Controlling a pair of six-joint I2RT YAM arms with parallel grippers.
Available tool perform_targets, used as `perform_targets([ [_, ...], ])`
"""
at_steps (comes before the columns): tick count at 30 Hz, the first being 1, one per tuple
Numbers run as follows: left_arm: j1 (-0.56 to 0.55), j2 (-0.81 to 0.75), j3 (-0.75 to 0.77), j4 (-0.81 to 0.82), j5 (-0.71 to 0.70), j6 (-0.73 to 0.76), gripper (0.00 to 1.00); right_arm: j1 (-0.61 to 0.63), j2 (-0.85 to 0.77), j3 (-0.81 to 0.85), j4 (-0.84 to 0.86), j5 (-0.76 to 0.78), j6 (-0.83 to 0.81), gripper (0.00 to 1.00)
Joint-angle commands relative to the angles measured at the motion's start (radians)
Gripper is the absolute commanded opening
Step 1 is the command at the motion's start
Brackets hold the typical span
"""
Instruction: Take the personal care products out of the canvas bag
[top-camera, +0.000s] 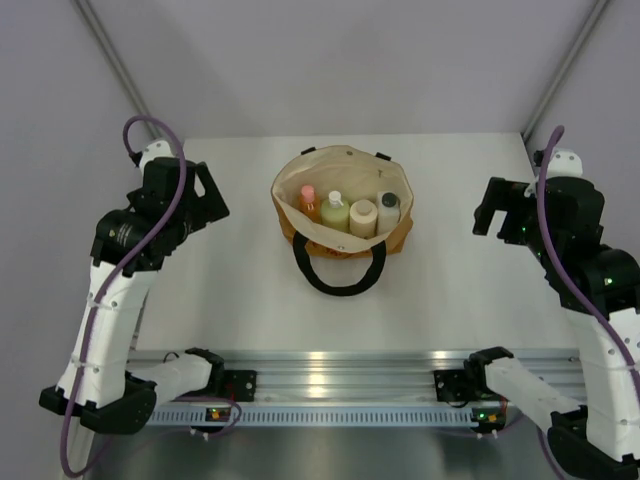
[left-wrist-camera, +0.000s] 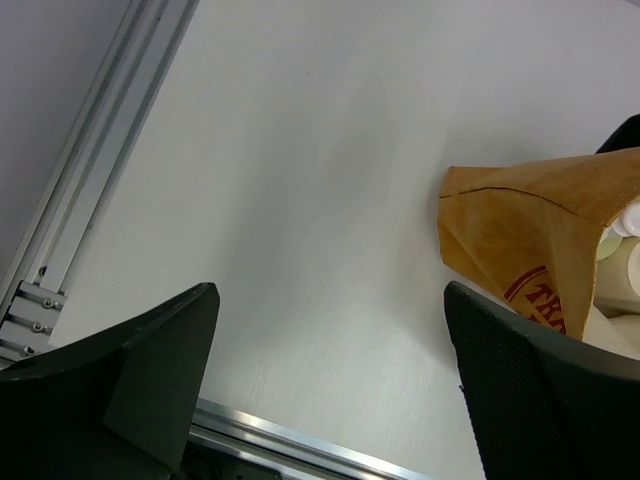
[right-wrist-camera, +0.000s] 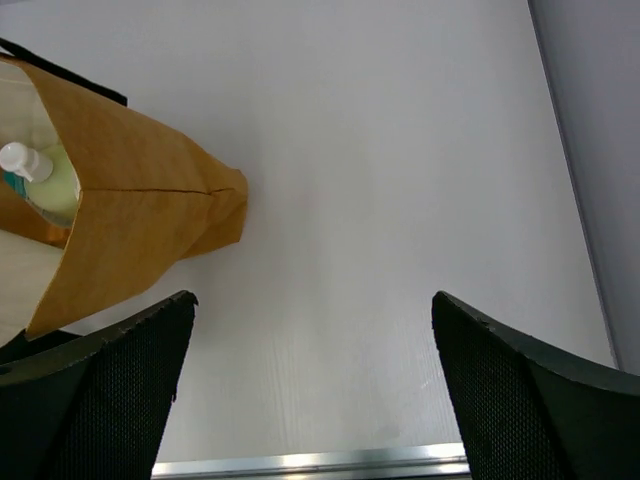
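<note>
The tan canvas bag stands at the middle of the table, mouth open, black handle lying toward me. Inside stand the orange bottle with pink cap, the yellow-green bottle with white top, the short cream cylinder and the clear bottle with black cap. My left gripper is open and empty, left of the bag. My right gripper is open and empty, right of the bag. The bag's corner shows in the left wrist view and in the right wrist view, where the yellow-green bottle peeks out.
An aluminium rail runs along the table's near edge, with both arm bases on it. Grey walls with metal struts close in the back and sides. White table surface lies on both sides of the bag.
</note>
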Motion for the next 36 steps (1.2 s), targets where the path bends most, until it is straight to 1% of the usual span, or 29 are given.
perform_targets([
  [1, -0.003, 0.013, 0.045, 0.03, 0.014, -0.012, 0.99, -0.014, -0.013, 0.026, 0.006, 0.049, 0.004, 0.99],
  [5, -0.003, 0.031, 0.079, 0.03, 0.046, -0.029, 0.99, -0.014, -0.018, 0.027, 0.007, 0.048, 0.011, 0.99],
  [8, -0.003, 0.056, 0.106, 0.031, 0.112, -0.056, 0.98, -0.012, -0.016, 0.015, 0.007, 0.033, 0.044, 0.99],
  [10, -0.003, 0.077, 0.12, 0.031, 0.178, -0.085, 0.98, -0.014, -0.016, 0.009, 0.02, -0.038, 0.052, 0.99],
  [14, -0.004, 0.121, 0.148, 0.044, 0.27, -0.13, 0.98, -0.012, -0.001, 0.004, 0.021, -0.095, 0.075, 0.99],
  [17, -0.02, 0.167, 0.146, 0.057, 0.327, -0.179, 0.98, -0.014, 0.016, 0.004, 0.024, -0.17, 0.069, 0.99],
  [18, -0.068, 0.18, 0.142, 0.083, 0.326, -0.191, 0.98, -0.014, 0.018, 0.001, 0.035, -0.193, 0.066, 0.99],
  [20, -0.133, 0.213, 0.158, 0.091, 0.257, -0.202, 0.98, -0.014, 0.019, -0.013, 0.056, -0.278, 0.061, 0.99],
  [21, -0.188, 0.252, 0.169, 0.091, 0.237, -0.211, 0.98, -0.014, 0.024, -0.011, 0.069, -0.33, 0.063, 0.99],
  [22, -0.207, 0.27, 0.189, 0.091, 0.22, -0.216, 0.98, -0.014, 0.03, -0.008, 0.072, -0.352, 0.064, 1.0],
  [25, -0.25, 0.324, 0.197, 0.09, 0.169, -0.236, 0.87, -0.012, 0.056, 0.013, 0.072, -0.414, 0.072, 0.99],
  [26, -0.262, 0.333, 0.194, 0.088, 0.131, -0.239, 0.81, -0.012, 0.057, 0.024, 0.072, -0.426, 0.075, 0.99],
  [27, -0.291, 0.342, 0.189, 0.088, 0.109, -0.252, 0.79, -0.009, 0.061, 0.032, 0.073, -0.437, 0.08, 0.99],
  [29, -0.32, 0.364, 0.168, 0.086, 0.077, -0.265, 0.7, -0.002, 0.07, 0.053, 0.078, -0.46, 0.093, 1.0],
  [32, -0.34, 0.37, 0.133, 0.085, 0.057, -0.282, 0.65, 0.024, 0.09, 0.095, 0.081, -0.49, 0.113, 0.99],
  [36, -0.351, 0.355, 0.053, 0.083, 0.046, -0.308, 0.64, 0.066, 0.114, 0.136, 0.11, -0.556, 0.159, 0.97],
])
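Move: The pink-capped orange bottle stands in the bag some 19 cm right of the left hand, 8 ahead and 20 below. The green pump bottle is 6 cm to the right of it and 3 nearer; the cream bottle 12 cm to the right of it and 5 nearer. From the right hand, the grey-white bottle lies roughly 16 cm left, 6 ahead and 20 below. Left hand sweeps some 17 cm right, sinking over the bag's rim, fingers narrowing; right swings left 10 cm. ##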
